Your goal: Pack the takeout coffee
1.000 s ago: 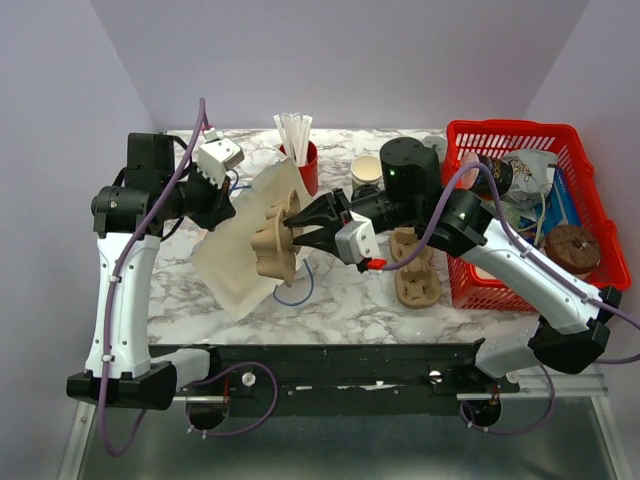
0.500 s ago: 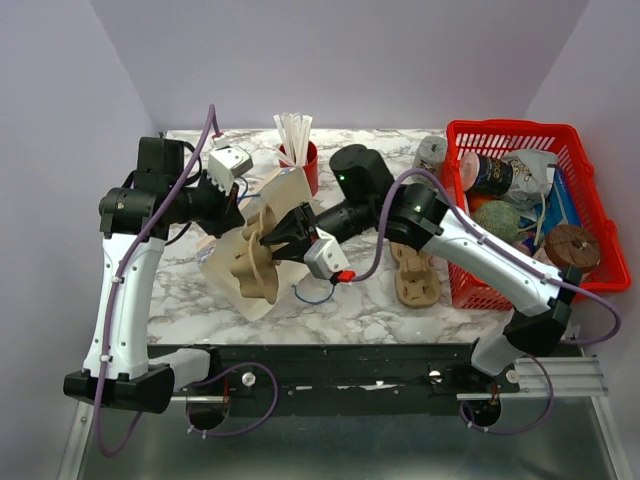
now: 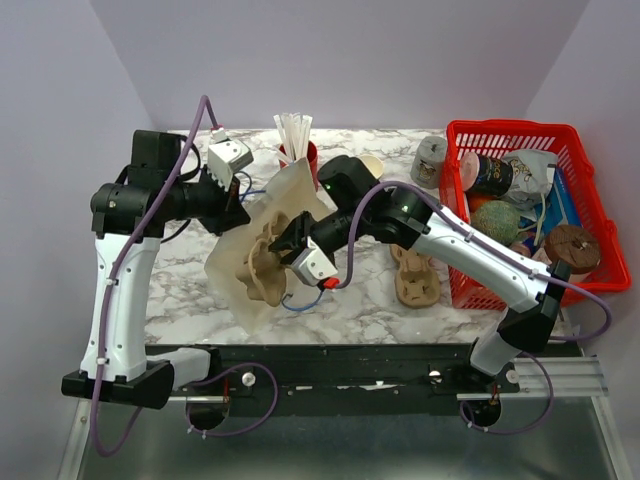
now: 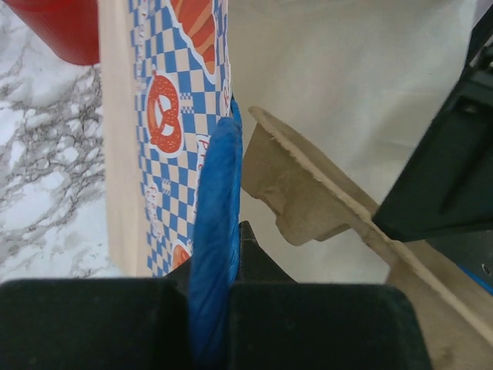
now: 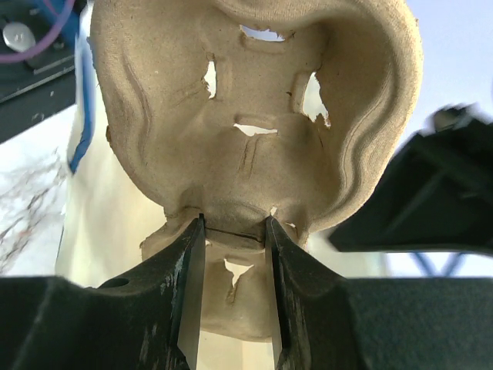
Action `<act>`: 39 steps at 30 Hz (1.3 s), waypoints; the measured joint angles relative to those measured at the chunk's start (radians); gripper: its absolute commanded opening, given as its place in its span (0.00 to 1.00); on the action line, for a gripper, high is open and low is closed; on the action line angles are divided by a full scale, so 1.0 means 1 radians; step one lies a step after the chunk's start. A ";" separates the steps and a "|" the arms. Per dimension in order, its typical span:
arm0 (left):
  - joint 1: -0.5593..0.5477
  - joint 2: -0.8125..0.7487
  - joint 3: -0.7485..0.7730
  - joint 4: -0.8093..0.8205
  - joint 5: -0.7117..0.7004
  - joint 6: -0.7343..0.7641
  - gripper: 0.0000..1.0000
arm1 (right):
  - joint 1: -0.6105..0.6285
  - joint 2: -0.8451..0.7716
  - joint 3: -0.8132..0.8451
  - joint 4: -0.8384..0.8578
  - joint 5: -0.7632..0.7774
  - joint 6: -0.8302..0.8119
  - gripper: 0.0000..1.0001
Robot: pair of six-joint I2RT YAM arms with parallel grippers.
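Of the takeout coffee only a cream rim [image 3: 373,164] peeks out behind my right arm; no lid shows. My left gripper [image 3: 234,208] is shut on the blue handle [image 4: 216,231] of a cream paper bag [image 3: 232,278] with a blue pretzel-print panel [image 4: 173,116], and holds the bag up off the table. My right gripper [image 3: 287,245] is shut on the centre rib of a brown pulp cup tray [image 5: 254,116]. That tray [image 3: 268,262] stands on edge in the bag's mouth, and its rim [image 4: 308,185] shows beside the handle.
A second pulp tray [image 3: 415,277] lies on the marble table [image 3: 180,290] beside a red basket [image 3: 560,135] full of mixed items. A red cup of white straws [image 3: 300,150] stands at the back, and a grey-green container [image 3: 432,158] near the basket. The bag's other blue handle hangs from its edge.
My right arm has swung left and nearer, carrying the tray deeper into the bag. The bag has shifted and turned with it while my left gripper kept hold of the handle.
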 measured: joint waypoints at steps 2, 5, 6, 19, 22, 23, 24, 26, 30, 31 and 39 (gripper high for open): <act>0.000 0.005 0.031 0.000 0.019 -0.014 0.00 | 0.002 0.002 0.009 -0.028 0.029 0.002 0.00; -0.002 0.015 0.072 -0.001 0.069 -0.042 0.00 | 0.006 0.014 0.055 -0.078 0.062 0.006 0.01; -0.004 0.016 0.076 0.000 0.082 -0.048 0.00 | 0.008 0.019 0.076 -0.095 0.072 0.007 0.00; -0.111 0.046 -0.027 0.000 0.083 -0.069 0.19 | 0.019 0.164 0.300 -0.368 0.138 0.040 0.00; -0.113 0.060 -0.027 0.000 0.067 -0.073 0.32 | 0.019 0.207 0.337 -0.421 0.174 0.038 0.00; -0.113 0.063 -0.026 0.000 0.063 -0.072 0.34 | 0.019 0.217 0.344 -0.434 0.192 0.035 0.01; -0.115 0.068 -0.023 0.000 0.052 -0.072 0.35 | 0.019 0.225 0.346 -0.444 0.208 0.034 0.00; -0.117 0.077 -0.011 0.002 0.047 -0.071 0.36 | 0.019 0.235 0.346 -0.461 0.241 0.027 0.00; -0.117 0.091 0.016 0.005 0.037 -0.066 0.38 | 0.019 0.241 0.342 -0.468 0.308 0.004 0.01; -0.117 0.092 0.018 0.007 0.036 -0.064 0.39 | 0.019 0.242 0.340 -0.468 0.326 -0.003 0.01; -0.117 0.095 0.017 0.010 0.027 -0.059 0.43 | 0.019 0.318 0.343 -0.484 0.385 -0.027 0.01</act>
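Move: The right hand holds the coffee carrier in the mouth of the paper bag, whose middle is about 10 cm below that hand, 1 cm back and 2 cm left. The red straw cup stands roughly 16 cm ahead of and 4 cm right of the right hand. From the left hand, still pinching a blue handle, the bag's middle is about 6 cm back, 5 cm right and 12 cm below. Right hand lowers the held carrier about 10 cm and forward into the bag; left shifts right, releasing the handle. ##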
